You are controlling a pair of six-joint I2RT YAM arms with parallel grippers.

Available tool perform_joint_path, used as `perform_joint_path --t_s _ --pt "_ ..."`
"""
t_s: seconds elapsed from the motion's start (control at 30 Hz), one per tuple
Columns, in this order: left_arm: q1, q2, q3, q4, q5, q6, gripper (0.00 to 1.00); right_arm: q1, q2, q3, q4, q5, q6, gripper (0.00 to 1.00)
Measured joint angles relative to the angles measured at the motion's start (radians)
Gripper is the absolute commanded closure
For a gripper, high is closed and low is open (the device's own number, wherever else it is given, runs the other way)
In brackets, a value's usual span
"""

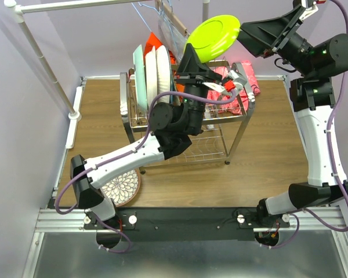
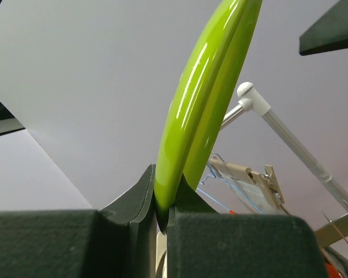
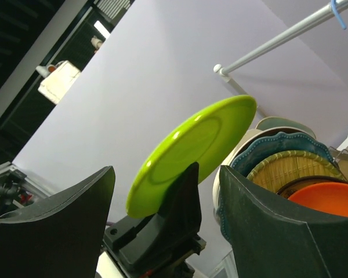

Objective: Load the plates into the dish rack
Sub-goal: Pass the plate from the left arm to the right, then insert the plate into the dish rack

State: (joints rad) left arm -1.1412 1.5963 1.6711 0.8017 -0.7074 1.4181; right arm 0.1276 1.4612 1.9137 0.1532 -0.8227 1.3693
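My left gripper [image 1: 192, 62] [image 2: 162, 200] is shut on the lower rim of a lime green plate [image 1: 214, 35] [image 2: 203, 98] [image 3: 191, 150] and holds it tilted in the air above the dish rack [image 1: 235, 124]. Several plates stand on edge in the rack's upper left: a mint one [image 1: 138, 72], a white one [image 1: 158, 72] and an orange one [image 1: 153, 41]. The right wrist view shows teal [image 3: 278, 147], tan [image 3: 296, 168] and orange [image 3: 327, 200] plates. My right gripper [image 1: 246, 36] [image 3: 165, 174] is open, raised at the right rim of the lime plate, closing to grasp it. A floral plate [image 1: 123, 186] lies on the table under my left arm.
Red and pink cloths [image 1: 243, 81] lie on the rack's right side. A white clothes rail [image 1: 46, 63] with hangers [image 1: 168, 17] stands along the back and left. The left arm reaches across the front of the rack.
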Motion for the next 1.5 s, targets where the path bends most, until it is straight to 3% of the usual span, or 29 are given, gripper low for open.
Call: perform_joint_path --t_s 0.2,0.3,0.4,0.43,0.5,0.53,0.77,0.9,1.13,1.2,1.5 --pt "0.000 0.032 0.007 0.000 0.001 0.036 1.00 0.006 -0.001 0.000 -0.001 0.000 0.018 0.25" --pt "0.000 0.047 0.018 0.000 0.005 0.053 1.00 0.024 -0.001 0.000 -0.008 0.005 0.020 0.36" --pt "0.000 0.058 0.029 0.001 0.013 0.081 1.00 0.049 -0.001 0.000 -0.038 0.013 0.019 0.53" --pt "-0.001 0.062 0.030 0.002 0.013 0.094 1.00 0.055 -0.001 -0.001 -0.048 0.015 0.019 0.68" --pt "-0.003 0.068 0.031 0.002 0.016 0.117 1.00 0.064 -0.001 -0.001 -0.065 0.019 0.021 0.84" --pt "-0.005 0.069 0.031 0.002 0.017 0.130 1.00 0.066 -0.001 -0.001 -0.071 0.020 0.022 0.99" --pt "0.006 0.071 0.012 0.008 0.028 0.201 1.00 0.068 -0.014 -0.002 -0.158 0.034 0.114 0.99" --pt "0.005 0.065 -0.012 0.026 0.026 0.207 0.68 0.063 -0.014 -0.002 -0.179 0.028 0.106 0.99" --pt "-0.037 -0.005 -0.135 0.015 -0.010 0.173 0.50 0.006 0.002 0.019 -0.145 0.004 0.007 0.99" --pt "-0.058 -0.032 -0.162 0.011 -0.018 0.160 0.34 -0.031 0.012 0.032 -0.122 0.018 -0.010 0.99" --pt "-0.072 -0.098 -0.183 -0.003 -0.068 0.099 0.33 -0.092 0.020 0.077 -0.085 0.022 -0.091 1.00"
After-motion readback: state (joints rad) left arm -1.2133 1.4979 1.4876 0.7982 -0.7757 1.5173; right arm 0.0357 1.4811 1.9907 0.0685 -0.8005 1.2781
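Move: The left hand holds the green plate by its lower left rim; the plate's middle lies about 6 cm right of it, 5 cm ahead and 4 cm higher. From the empty, open right hand, the plate's middle is some 12 cm left, about 1 cm ahead and 3 cm up. The racked plates stand roughly 13 cm left, 3 cm ahead and 16 cm below the left hand; the dish rack's top tier is about 25 cm beneath it, 2 cm left and level fore-and-aft. The right fingers close on the green plate's right rim after reaching about 2 cm left and sinking slightly, while the left hand, still pinching, brings it some 2 cm right and rolls its left side up. The left fingers then open and let go, dropping down and back, then easing left; the right hand draws the plate away, about 5 cm right, also forward and up. ##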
